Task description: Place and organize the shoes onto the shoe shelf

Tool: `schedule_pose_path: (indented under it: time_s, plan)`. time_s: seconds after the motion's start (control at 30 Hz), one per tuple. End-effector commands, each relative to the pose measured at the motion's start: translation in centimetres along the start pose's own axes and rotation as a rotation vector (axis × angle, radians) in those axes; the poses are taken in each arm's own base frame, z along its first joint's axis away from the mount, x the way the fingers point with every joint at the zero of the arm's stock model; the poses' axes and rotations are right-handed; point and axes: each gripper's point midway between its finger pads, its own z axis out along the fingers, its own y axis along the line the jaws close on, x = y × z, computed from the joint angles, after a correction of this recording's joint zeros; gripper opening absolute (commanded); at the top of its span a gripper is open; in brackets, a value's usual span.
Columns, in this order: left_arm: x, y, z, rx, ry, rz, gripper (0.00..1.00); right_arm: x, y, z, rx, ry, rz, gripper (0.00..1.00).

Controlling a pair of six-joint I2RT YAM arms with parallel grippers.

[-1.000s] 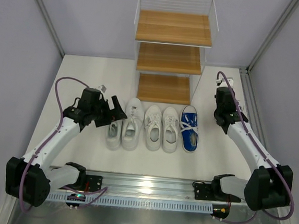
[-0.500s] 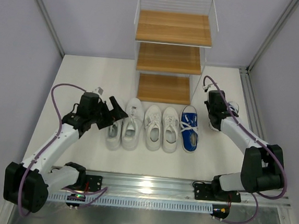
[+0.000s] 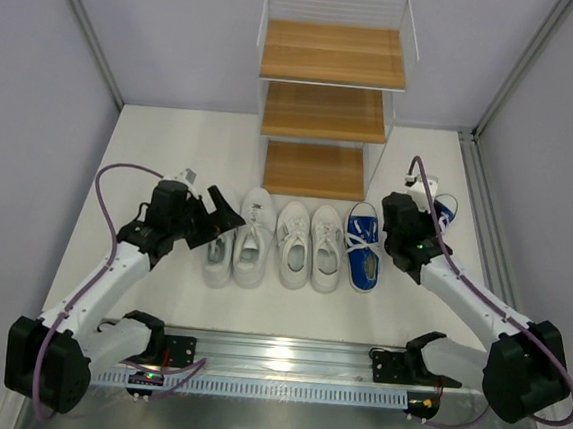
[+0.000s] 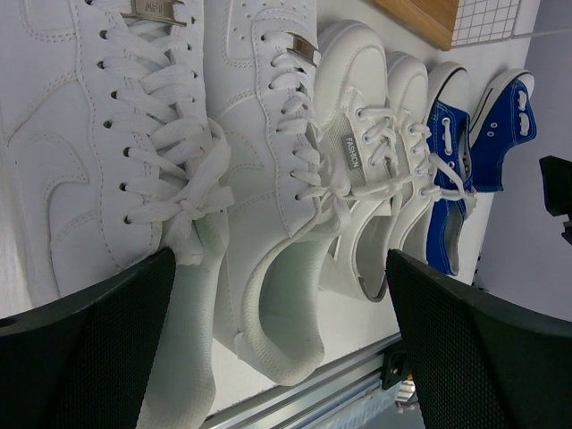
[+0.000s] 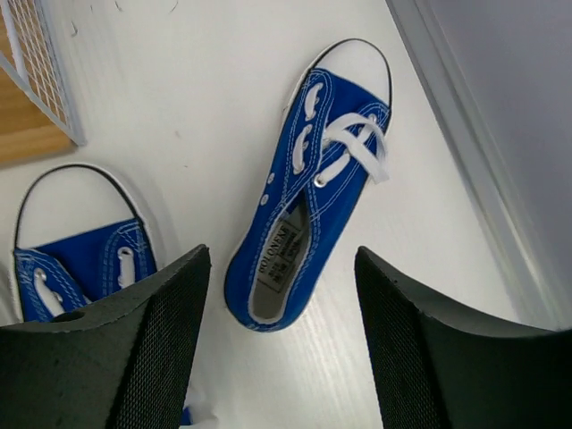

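Note:
Several shoes stand in a row before the shoe shelf: two white pairs and one blue shoe. The second blue shoe lies apart at the right, mostly hidden behind my right arm. My left gripper is open and empty over the leftmost white shoe; its jaws span the heels of the first two white shoes. My right gripper is open and empty above the loose blue shoe, whose heel lies between its fingers.
The shelf's three wooden boards are bare; its wire corner shows in the right wrist view. The grey side wall runs close along the loose blue shoe. A metal rail lies along the near table edge.
My right gripper swung from the far right toward the near left and now hangs over the loose blue shoe. My left arm has barely moved.

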Motion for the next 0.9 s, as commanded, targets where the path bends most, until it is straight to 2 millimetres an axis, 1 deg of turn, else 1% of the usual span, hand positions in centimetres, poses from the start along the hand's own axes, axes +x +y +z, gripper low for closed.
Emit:
schedule_pose_path:
  time_s: [0.0,0.03,0.07,0.1,0.13,0.17,0.2,0.23,0.27,0.3,0.33,0.37,0.53,0.63,0.73,0.77,0.8,0.83,0.87]
  plan:
    - [-0.8,-0.9,-0.2,0.048,-0.049,0.009,1.0,0.5,0.9,-0.2,0.148,-0.058,0.284,0.68]
    - [-0.7,-0.9,-0.3,0.048,-0.049,0.011,1.0,1.0,1.4,-0.3,0.165,-0.064,0.306,0.69]
    - [-0.6,-0.7,-0.3,0.045,-0.048,0.01,1.0,2.4,1.8,0.1,0.21,-0.037,0.27,0.69]
    - [-0.5,-0.7,-0.5,0.048,-0.052,0.012,1.0,2.5,2.3,-0.2,0.26,-0.084,0.349,0.7]
    - [-0.4,-0.7,-0.6,0.048,-0.052,0.013,1.0,3.0,2.5,-0.1,0.291,-0.082,0.381,0.72]
    - [-0.2,-0.4,-0.7,0.043,-0.046,0.013,1.0,4.8,2.0,0.0,0.363,-0.031,0.32,0.75]
    - [-0.2,-0.5,-0.8,0.045,-0.046,0.017,1.0,5.0,1.9,0.0,0.396,-0.036,0.36,0.77]
    - [-0.1,-0.4,-0.9,0.045,-0.047,0.023,1.0,4.9,2.4,0.0,0.418,-0.058,0.44,0.81]
    - [0.0,-0.5,-1.1,0.048,-0.046,0.027,1.0,4.5,2.1,-0.7,0.459,-0.076,0.392,0.9]
    - [0.1,-0.3,-1.1,0.045,-0.042,0.029,1.0,4.6,2.3,-1.2,0.465,-0.076,0.397,0.91]
    - [0.0,-0.4,-1.2,0.048,-0.048,0.032,1.0,3.4,2.5,-1.4,0.47,-0.136,0.48,0.95]
    - [0.0,-0.4,-1.2,0.047,-0.048,0.033,1.0,3.6,1.8,-1.9,0.49,-0.135,0.427,0.98]
    - [0.0,-0.3,-0.8,0.047,-0.045,0.027,1.0,4.3,1.6,-1.9,0.486,-0.124,0.426,1.0]
    - [0.2,-0.3,-0.6,0.045,-0.03,0.024,1.0,5.6,1.2,-1.7,0.494,-0.109,0.47,1.0]
    - [0.3,-0.2,-0.6,0.043,-0.026,0.024,1.0,6.4,0.8,-1.5,0.499,-0.095,0.489,1.0]
    - [0.3,-0.2,-0.6,0.045,-0.028,0.025,1.0,6.3,1.2,-1.1,0.489,-0.095,0.52,1.0]
    - [0.3,-0.1,-0.6,0.044,-0.03,0.023,1.0,6.3,1.2,-1.0,0.481,-0.079,0.473,1.0]
    - [0.3,-0.1,-0.6,0.042,-0.033,0.022,1.0,6.1,1.9,-0.4,0.454,-0.085,0.512,1.0]
    - [0.3,0.0,-0.5,0.039,-0.033,0.022,1.0,5.7,1.8,0.0,0.442,-0.081,0.545,1.0]
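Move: The loose blue shoe, already let go, lies toe out and slanting right, its middle about 4 cm ahead of the right gripper, 2 cm to its right and 9 cm below. The other blue shoe, still in the row, stands some 13 cm left and 6 cm back of the gripper, and the nearest white shoe about 24 cm left and 6 cm back. From the left gripper the loose blue shoe lies roughly 51 cm right and 7 cm ahead, 10 cm lower. Swing the right gripper down about 7 cm and a little left at first, towards the gap between the two blue shoes, then draw it back some 5 cm while easing right again, ending low by the loose shoe's heel end. Meanwhile turn it clockwise about 35 degrees, tip the fingers up slightly, and spread them from two-thirds to fully open. ##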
